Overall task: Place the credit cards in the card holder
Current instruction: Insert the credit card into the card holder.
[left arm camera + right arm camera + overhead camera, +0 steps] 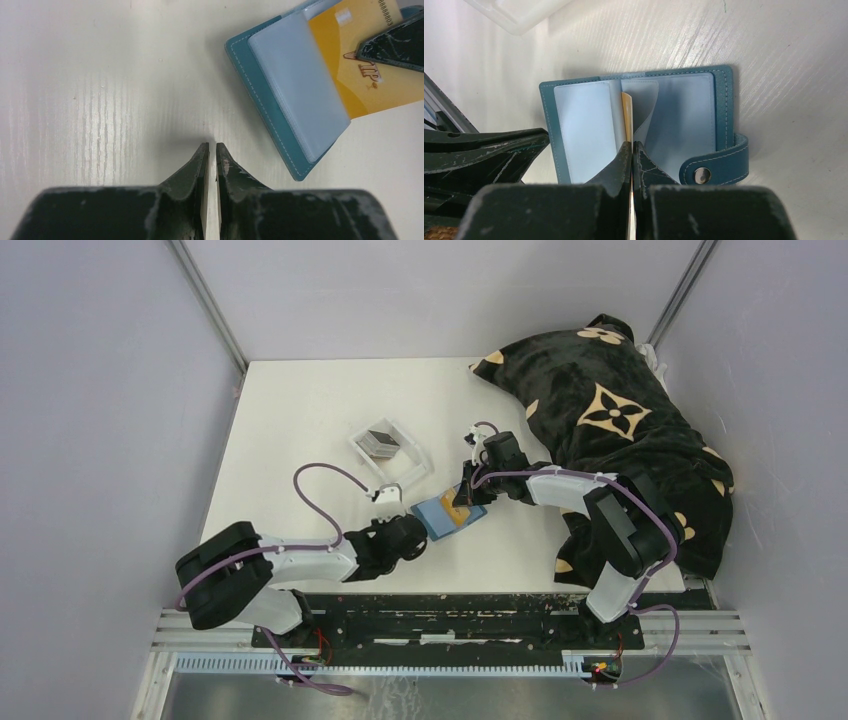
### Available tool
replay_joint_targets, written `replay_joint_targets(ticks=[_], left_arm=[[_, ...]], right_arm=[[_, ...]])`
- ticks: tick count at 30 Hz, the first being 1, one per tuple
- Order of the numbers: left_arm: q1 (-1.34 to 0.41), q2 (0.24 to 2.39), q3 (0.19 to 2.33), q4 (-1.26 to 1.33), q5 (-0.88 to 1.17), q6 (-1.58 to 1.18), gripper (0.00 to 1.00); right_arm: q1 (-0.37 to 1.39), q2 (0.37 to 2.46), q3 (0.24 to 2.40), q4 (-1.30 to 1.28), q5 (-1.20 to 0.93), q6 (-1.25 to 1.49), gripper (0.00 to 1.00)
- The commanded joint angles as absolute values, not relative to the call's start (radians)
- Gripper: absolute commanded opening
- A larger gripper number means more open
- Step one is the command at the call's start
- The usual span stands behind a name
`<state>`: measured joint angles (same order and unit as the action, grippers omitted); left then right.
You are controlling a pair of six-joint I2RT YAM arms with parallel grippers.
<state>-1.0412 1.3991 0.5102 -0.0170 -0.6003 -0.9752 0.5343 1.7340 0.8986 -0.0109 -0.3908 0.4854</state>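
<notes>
The teal card holder [721, 107] lies open on the white table, its clear sleeves up and its snap tab [709, 172] to one side. My right gripper [631, 144] is shut on a gold credit card [626, 107], held edge-on with its far end between the sleeves. In the left wrist view the same gold card [360, 70] sticks out of the card holder [260, 100]. My left gripper [212, 146] hovers just beside the holder's corner, open by a narrow gap with nothing in it. More dark credit cards [380, 438] sit in a clear tray [405, 462].
A large black cushion with tan flower prints [610, 420] fills the table's right side, behind my right arm. The clear tray stands just beyond the card holder [437, 520], close to my left gripper [420, 530]. Grey walls close in the table on three sides.
</notes>
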Motion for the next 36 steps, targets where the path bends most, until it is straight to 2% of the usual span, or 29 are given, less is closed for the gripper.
replay_joint_targets(ticks=[1, 11, 25, 36], left_arm=[[-1.046, 1.368, 0.576, -0.014, -0.635, -0.927, 0.16], [-1.05, 1.308, 0.641, 0.009, -0.661, -0.875, 0.14], [-1.05, 1.55, 0.719, 0.129, -0.626, -0.854, 0.13], [-1.049, 1.584, 0.688, 0.099, -0.629, -0.885, 0.12]], right_arm=[[0.531, 1.738, 0.882, -0.016, -0.345, 0.471, 0.01], [0.531, 1.74, 0.888, -0.02, -0.339, 0.467, 0.01], [0.538, 1.729, 0.875, -0.008, -0.34, 0.472, 0.01], [0.539, 1.707, 0.848, 0.028, -0.35, 0.491, 0.01]])
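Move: Some 6 cm to the left hand's right and 3 cm ahead, about 1 cm lower, lies the left flap of the open card holder. The gold credit card is some 9 cm to that hand's right and 4 cm ahead; the white tray sits about 15 cm ahead and 5 cm to its left. From the right hand, which grips the card, the card holder's middle is about 2 cm left, 1 cm back and 3 cm below. Hopping over the card holder's left edge, the left hand, fingers nearly shut, rises about 6 cm while going right and forward, then comes down some 5 cm with its fingertips on the left flap, ending about 5 cm right and 3 cm forward of its start. The right hand stays put, still pinching the gold card in the sleeve. ##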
